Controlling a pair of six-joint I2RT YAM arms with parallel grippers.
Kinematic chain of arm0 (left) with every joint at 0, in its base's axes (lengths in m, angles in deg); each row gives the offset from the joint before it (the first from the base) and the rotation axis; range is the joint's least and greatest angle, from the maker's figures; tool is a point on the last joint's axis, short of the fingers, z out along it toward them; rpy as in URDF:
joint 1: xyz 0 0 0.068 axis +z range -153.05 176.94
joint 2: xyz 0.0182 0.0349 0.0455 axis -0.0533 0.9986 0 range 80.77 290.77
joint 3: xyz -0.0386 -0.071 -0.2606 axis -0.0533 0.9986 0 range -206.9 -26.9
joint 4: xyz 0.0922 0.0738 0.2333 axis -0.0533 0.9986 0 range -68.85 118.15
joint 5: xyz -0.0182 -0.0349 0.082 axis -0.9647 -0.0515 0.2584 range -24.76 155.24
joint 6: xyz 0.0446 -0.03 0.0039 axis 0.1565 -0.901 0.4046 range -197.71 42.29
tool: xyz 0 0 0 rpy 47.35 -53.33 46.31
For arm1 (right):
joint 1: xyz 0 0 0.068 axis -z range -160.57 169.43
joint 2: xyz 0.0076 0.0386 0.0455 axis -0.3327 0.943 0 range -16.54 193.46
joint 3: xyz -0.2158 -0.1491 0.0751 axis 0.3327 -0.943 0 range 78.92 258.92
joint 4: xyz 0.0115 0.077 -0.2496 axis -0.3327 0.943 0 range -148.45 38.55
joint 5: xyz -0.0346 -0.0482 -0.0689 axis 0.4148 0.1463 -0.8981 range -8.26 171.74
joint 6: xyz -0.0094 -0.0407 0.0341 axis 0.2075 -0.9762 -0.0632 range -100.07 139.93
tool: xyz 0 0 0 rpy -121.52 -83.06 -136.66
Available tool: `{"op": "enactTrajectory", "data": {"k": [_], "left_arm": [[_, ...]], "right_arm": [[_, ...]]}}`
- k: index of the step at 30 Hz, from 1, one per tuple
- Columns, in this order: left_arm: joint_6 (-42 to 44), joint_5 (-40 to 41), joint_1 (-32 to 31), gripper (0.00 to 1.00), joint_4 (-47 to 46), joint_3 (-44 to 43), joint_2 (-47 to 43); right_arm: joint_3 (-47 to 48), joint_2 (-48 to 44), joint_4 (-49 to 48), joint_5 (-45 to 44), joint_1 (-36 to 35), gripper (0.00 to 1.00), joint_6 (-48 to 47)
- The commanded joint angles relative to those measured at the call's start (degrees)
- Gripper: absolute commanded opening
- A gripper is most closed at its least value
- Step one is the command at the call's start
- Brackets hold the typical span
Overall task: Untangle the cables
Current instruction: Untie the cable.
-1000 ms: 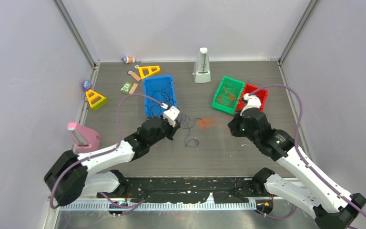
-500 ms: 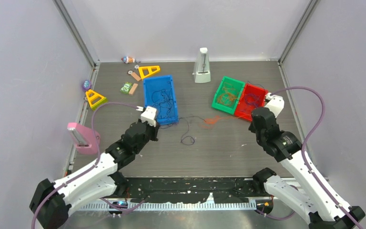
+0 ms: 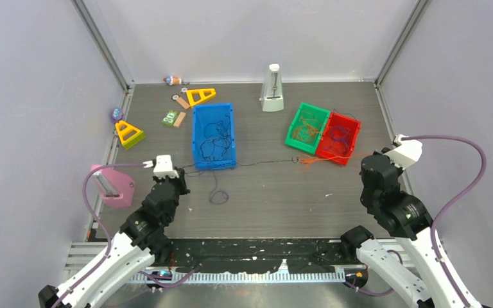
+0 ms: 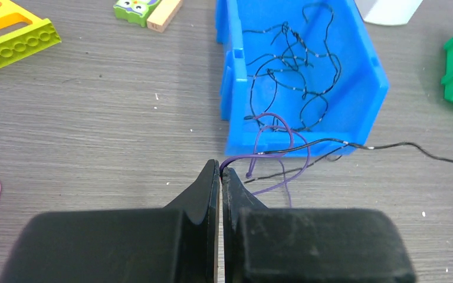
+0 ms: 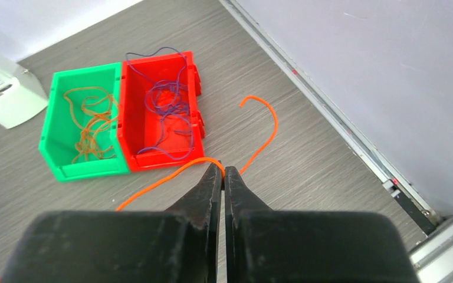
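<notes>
My left gripper (image 4: 220, 171) is shut on a purple cable (image 4: 283, 141) just in front of the blue bin (image 4: 230, 82), which holds black cables. A thin black strand (image 3: 257, 163) stretches from there across the table to the orange cable (image 3: 314, 160). A loose purple loop (image 3: 217, 192) lies on the table near the left gripper (image 3: 183, 172). My right gripper (image 5: 223, 168) is shut on the orange cable (image 5: 259, 147), whose free end curls up to the right. It sits at the right (image 3: 367, 168), near the red bin (image 3: 354, 142).
A green bin (image 3: 293, 125) with orange-brown strands stands against the red bin (image 5: 159, 160), which holds purple strands. A white metronome (image 3: 272, 88) stands at the back. Yellow triangles (image 3: 128, 133), small blocks (image 3: 173, 118) and a pink object (image 3: 112, 186) lie at the left.
Both grippers have pulled outward, left arm to the left and right arm to the right. The clump in the middle is drawn out into a long line between them.
</notes>
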Motion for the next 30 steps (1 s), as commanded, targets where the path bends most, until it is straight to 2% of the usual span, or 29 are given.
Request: {"op": "enactTrajectory", "data": {"k": [1,5,12,17,18,19,20,23,27,30], "left_arm": [[-1.3,3.3,1.0,0.0,-0.1,1.7,-3.9],[0.6,-1.8,1.0,0.0,-1.0,0.1,-1.9],[3.5,-11.9,1.0,0.0,-2.5,-4.1,0.4],[3.7,-20.9,1.0,0.0,-8.9,-2.8,1.4],[3.6,-21.6,1.0,0.0,-9.3,-2.8,2.2],[3.6,-21.9,1.0,0.0,-9.3,-3.0,2.8],[3.7,-22.3,1.0,0.0,-9.3,-3.3,3.3],[4.2,-23.1,1.0,0.0,-9.3,-3.9,4.0],[4.3,-23.0,1.0,0.0,-9.4,-3.9,3.9],[4.4,-22.8,1.0,0.0,-9.5,-3.9,4.0]], "right_arm": [[-0.6,-1.7,-6.1,8.5,0.3,0.05,-5.4],[-2.2,0.9,-7.9,24.6,0.2,0.05,-10.5],[-6.1,4.6,-7.7,47.1,0.2,0.05,-11.7],[-10.1,4.0,-11.5,55.4,0.2,0.14,-8.9],[-11.0,4.6,-12.3,56.5,0.2,0.25,-8.3],[-11.4,5.4,-12.6,57.1,0.2,0.42,-8.2],[-11.8,5.9,-13.2,58.2,0.2,0.47,-8.2],[-11.8,7.7,-13.9,57.7,0.2,0.72,-8.9],[-10.6,12.0,-15.8,58.1,-0.4,0.92,-11.4],[-9.4,16.2,-18.2,57.4,-2.9,0.98,-12.6]]}}
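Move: The orange-black knot hangs on the stretched cable about 19 cm left of the right hand, 2 cm ahead and 5 below; from there the red bin is 22 cm ahead, level sideways, and the green bin 26 ahead and 11 left, both some 25 below. From the left hand the knot is about 35 cm right, level ahead and 3 above; the blue box lies 19 ahead, 8 right and 12 below, the purple loop 10 right, 2 back and 14 below. The right hand, still pinching the orange cable, swings left about 17 cm back towards the middle while sinking some 12 cm, its fingers turning counter-clockwise about 50 degrees and tipping down, then opens wide in the second half and lets go of the orange cable. The left hand keeps its closed grip on the black and purple cables and, after a brief hover, follows about 7 cm to the right with a 20-degree clockwise turn, slackening the stretched cable. ##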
